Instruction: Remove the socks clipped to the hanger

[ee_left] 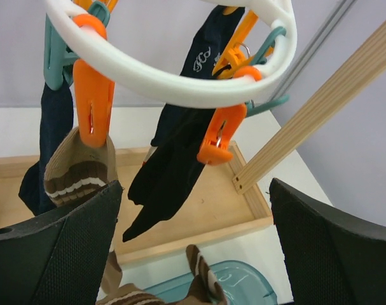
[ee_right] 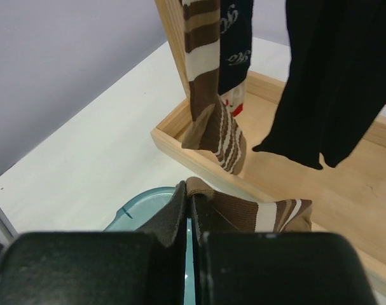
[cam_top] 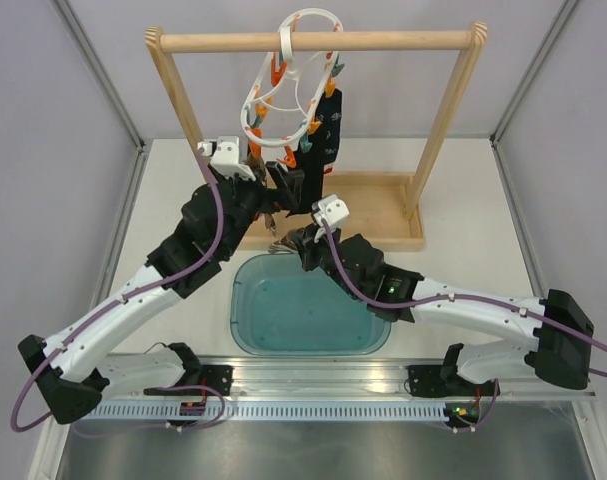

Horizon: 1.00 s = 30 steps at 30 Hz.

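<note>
The white oval hanger point(cam_top: 283, 95) hangs from the wooden rail, its ring point(ee_left: 180, 79) close above my left gripper point(ee_left: 193, 248). That gripper is wide open with nothing between its fingers. An orange peg point(ee_left: 91, 95) holds a brown striped sock point(ee_left: 78, 171) just beside the left finger point(ee_left: 53, 254). A dark sock point(ee_left: 173, 159) hangs from another peg. My right gripper point(ee_right: 193, 197) is shut on the cuff of a second striped sock point(ee_right: 262, 213), well above the bin's far edge. More socks hang beyond it: a striped one point(ee_right: 208, 95) and dark ones point(ee_right: 332, 76).
A teal plastic bin point(cam_top: 313, 310) sits on the table between the arms. The wooden frame's rail point(cam_top: 383, 41) and side posts point(cam_top: 448, 110) stand on a shallow wooden base tray point(cam_top: 383, 215) behind the bin. Grey walls close in both sides.
</note>
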Each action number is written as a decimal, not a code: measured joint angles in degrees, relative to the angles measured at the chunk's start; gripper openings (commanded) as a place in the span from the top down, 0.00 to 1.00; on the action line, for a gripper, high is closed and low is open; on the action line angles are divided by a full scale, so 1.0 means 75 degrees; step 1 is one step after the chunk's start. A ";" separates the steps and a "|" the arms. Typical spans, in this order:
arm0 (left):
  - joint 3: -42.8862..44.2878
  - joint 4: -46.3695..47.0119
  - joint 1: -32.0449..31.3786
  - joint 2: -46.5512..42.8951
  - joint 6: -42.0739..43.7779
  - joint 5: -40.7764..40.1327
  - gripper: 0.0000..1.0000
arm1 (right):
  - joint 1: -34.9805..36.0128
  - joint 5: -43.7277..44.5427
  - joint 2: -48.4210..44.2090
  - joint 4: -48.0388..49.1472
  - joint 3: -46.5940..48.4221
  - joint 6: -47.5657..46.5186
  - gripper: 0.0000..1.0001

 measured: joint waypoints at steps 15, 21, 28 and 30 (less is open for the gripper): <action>-0.0772 -0.1032 -0.0012 -0.2084 0.0848 0.0230 0.00 | 0.1125 0.1647 -0.1224 -0.1553 0.0152 -0.0595 0.99; -0.0886 -0.1466 -0.0015 -0.2585 0.1239 -0.0184 0.00 | 0.2107 0.2398 -0.1221 -0.2127 0.0449 -0.0699 0.99; -0.1746 -0.1708 -0.0015 -0.2967 0.1874 -0.0714 0.00 | 0.2270 0.2582 -0.1224 -0.2538 0.0035 0.0038 0.99; -0.2020 -0.1786 -0.0015 -0.3112 0.1953 -0.0807 0.00 | 0.2378 0.2588 -0.1154 -0.2640 -0.0192 0.0344 0.99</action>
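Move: The teal bin that the right hand is taking its striped sock to has its middle about 5 cm back, 2 cm right and 20 cm below it; at hand height hang the other striped sock, 8 cm ahead and 7 cm left, and the black sock, 10 cm ahead and 2 cm right. From the empty left hand that striped sock is roughly 7 cm ahead, 6 cm left and 11 cm down, with the emptied orange clip 5 cm straight ahead, 2 cm up. Back over the bin, about 8 cm and slightly to the right, the right hand carries the striped sock in its shut fingers, rising some 3 cm and then sinking about 5. The left hand backs off from the emptied clip with fingers wide, going some 10 cm left and 6 back, dropping about 6 late on while rolling its left side up. ##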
